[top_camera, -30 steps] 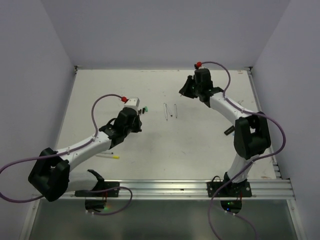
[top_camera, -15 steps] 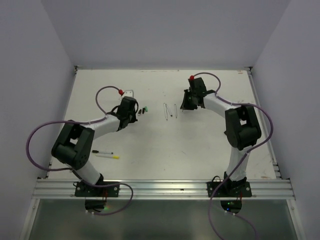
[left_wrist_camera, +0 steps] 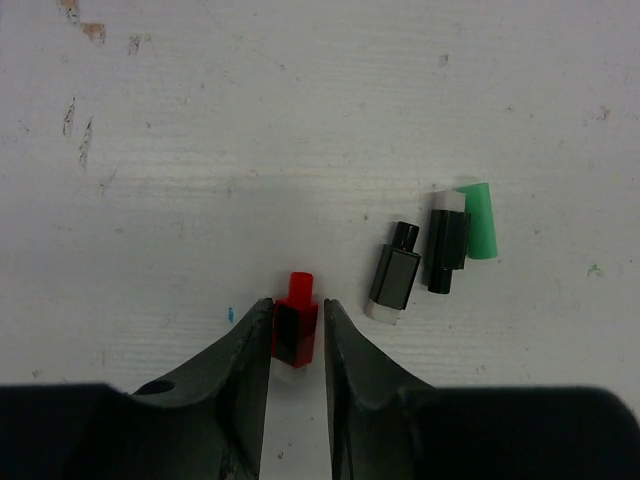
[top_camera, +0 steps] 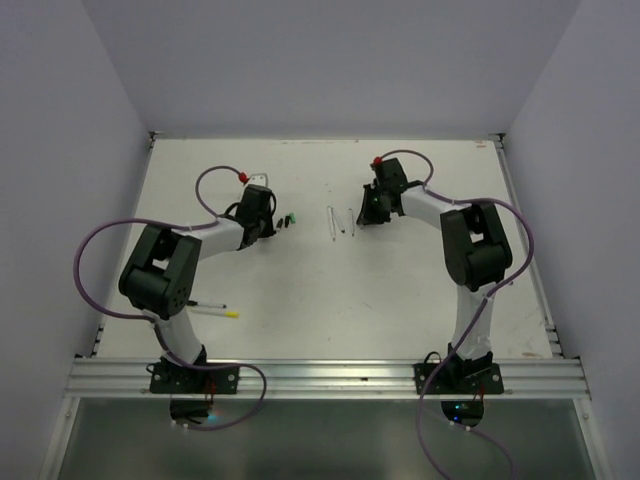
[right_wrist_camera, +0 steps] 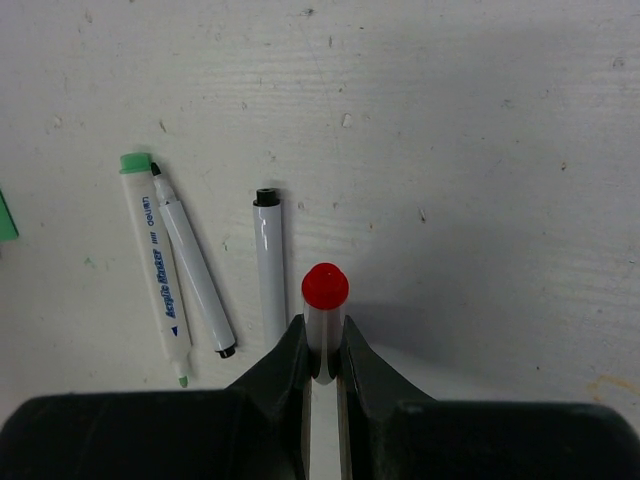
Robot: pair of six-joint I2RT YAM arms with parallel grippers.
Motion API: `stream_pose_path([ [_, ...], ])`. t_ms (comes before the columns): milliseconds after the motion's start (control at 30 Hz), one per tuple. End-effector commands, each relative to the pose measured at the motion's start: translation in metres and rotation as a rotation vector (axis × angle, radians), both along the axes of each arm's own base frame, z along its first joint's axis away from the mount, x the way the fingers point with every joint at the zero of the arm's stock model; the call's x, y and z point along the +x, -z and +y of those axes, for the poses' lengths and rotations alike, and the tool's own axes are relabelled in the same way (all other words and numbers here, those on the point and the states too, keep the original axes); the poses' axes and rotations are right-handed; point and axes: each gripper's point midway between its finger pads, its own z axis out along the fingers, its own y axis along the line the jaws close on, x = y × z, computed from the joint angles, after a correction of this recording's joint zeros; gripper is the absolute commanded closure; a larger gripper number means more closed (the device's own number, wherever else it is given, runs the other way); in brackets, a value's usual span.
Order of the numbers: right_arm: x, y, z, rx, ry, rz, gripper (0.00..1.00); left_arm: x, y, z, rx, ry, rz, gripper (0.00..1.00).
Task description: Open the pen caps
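A red pen cap lies on the table between my left gripper's fingers. The left finger is against it, a thin gap shows at the right finger, and the jaws are open. Just to its right lie two black pen caps and a green one. My right gripper is shut on a white pen barrel with a red end. That gripper is low over the table, beside three uncapped pens. From above, the left gripper and the right gripper face each other across these pens.
Two capped pens lie near the left arm's base, one with a yellow cap and one with a black cap. Purple cables loop from both wrists. White walls close in the table on three sides.
Both arms have folded in, bringing the grippers low toward the table's middle. The left jaws have widened a little around the red cap. The right gripper has kept hold of its pen.
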Motion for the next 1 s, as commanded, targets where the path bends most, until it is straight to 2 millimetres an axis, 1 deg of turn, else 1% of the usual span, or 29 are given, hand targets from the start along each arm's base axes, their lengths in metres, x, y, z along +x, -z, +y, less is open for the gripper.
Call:
stream_pose_path([
  [0, 0.012, -0.011, 0.008, 0.031, -0.036, -0.029, 0.96, 0.021, -0.015, -0.003, -0.016, 0.001, -0.070, 0.71],
  [133, 0.009, -0.009, 0.010, 0.035, -0.045, -0.022, 0.93, 0.020, -0.011, -0.002, -0.019, -0.002, -0.059, 0.61],
  [233, 0.007, -0.009, 0.011, 0.036, -0.051, -0.017, 0.90, 0.018, -0.009, -0.003, -0.029, -0.003, -0.057, 0.59],
  [367, 0.003, -0.009, 0.012, 0.027, -0.065, -0.014, 0.83, 0.017, -0.014, -0.003, -0.045, -0.013, -0.064, 0.55],
  [400, 0.002, -0.009, 0.012, 0.023, -0.067, -0.009, 0.77, 0.018, -0.019, -0.002, -0.048, -0.018, -0.073, 0.52],
  [467, 0.001, -0.009, 0.014, 0.021, -0.074, -0.009, 0.73, 0.018, -0.026, -0.003, -0.057, -0.023, -0.085, 0.50],
  [500, 0.002, -0.010, 0.014, 0.022, -0.076, -0.012, 0.69, 0.017, -0.029, -0.001, -0.053, -0.032, -0.086, 0.48],
  [533, 0.002, -0.012, 0.015, 0.024, -0.077, -0.016, 0.67, 0.017, -0.038, 0.000, -0.055, -0.040, -0.101, 0.46],
  [567, 0.003, -0.013, 0.015, 0.023, -0.078, -0.021, 0.64, 0.017, -0.042, 0.002, -0.057, -0.055, -0.107, 0.45],
  [600, 0.003, -0.014, 0.016, 0.022, -0.081, -0.020, 0.60, 0.012, -0.046, 0.011, -0.031, -0.089, -0.096, 0.42],
  [633, 0.002, -0.015, 0.017, 0.022, -0.085, -0.022, 0.58, 0.012, -0.052, 0.015, -0.025, -0.116, -0.102, 0.41],
  [667, 0.003, -0.018, 0.017, 0.020, -0.085, -0.033, 0.55, 0.011, -0.057, 0.019, -0.028, -0.156, -0.106, 0.38],
  [700, 0.003, -0.021, 0.018, 0.017, -0.088, -0.039, 0.54, 0.006, -0.062, 0.030, 0.003, -0.201, -0.103, 0.34],
  [767, 0.001, -0.029, 0.022, -0.018, -0.102, -0.071, 0.52, 0.003, -0.072, 0.037, -0.002, -0.266, -0.115, 0.31],
  [800, -0.001, -0.039, 0.022, -0.034, -0.106, -0.092, 0.50, -0.002, -0.073, 0.044, 0.020, -0.291, -0.104, 0.29],
  [833, -0.006, -0.045, 0.031, -0.050, -0.130, -0.107, 0.50, -0.006, -0.080, 0.047, 0.016, -0.307, -0.114, 0.29],
  [867, -0.008, -0.052, 0.031, -0.080, -0.138, -0.119, 0.48, -0.010, -0.083, 0.051, 0.003, -0.342, -0.113, 0.29],
  [900, -0.011, -0.065, 0.036, -0.078, -0.152, -0.144, 0.48, -0.020, -0.085, 0.058, 0.017, -0.371, -0.094, 0.29],
  [933, -0.019, -0.073, 0.048, -0.075, -0.179, -0.160, 0.48, -0.026, -0.083, 0.063, 0.016, -0.390, -0.079, 0.29],
  [967, -0.025, -0.077, 0.051, -0.083, -0.186, -0.166, 0.47, -0.033, -0.082, 0.066, -0.006, -0.431, -0.068, 0.26],
])
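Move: The red cap lies right between the left hand's parting fingers, about 1 cm below; the nearer black cap is some 3 cm right and 2 cm ahead of that hand, the farther one 5 cm right and 3 ahead. The right hand holds the red-ended pen over its laying spot, about 1 cm left, 2 ahead and 2 below; the black-ended pen lies 2 cm left and 1 ahead of it, the green-ended pen 6 left and 1 ahead. Left hand opens off the red cap, rising about 7 cm leftward; right opens, frees its pen, moves left-back. ##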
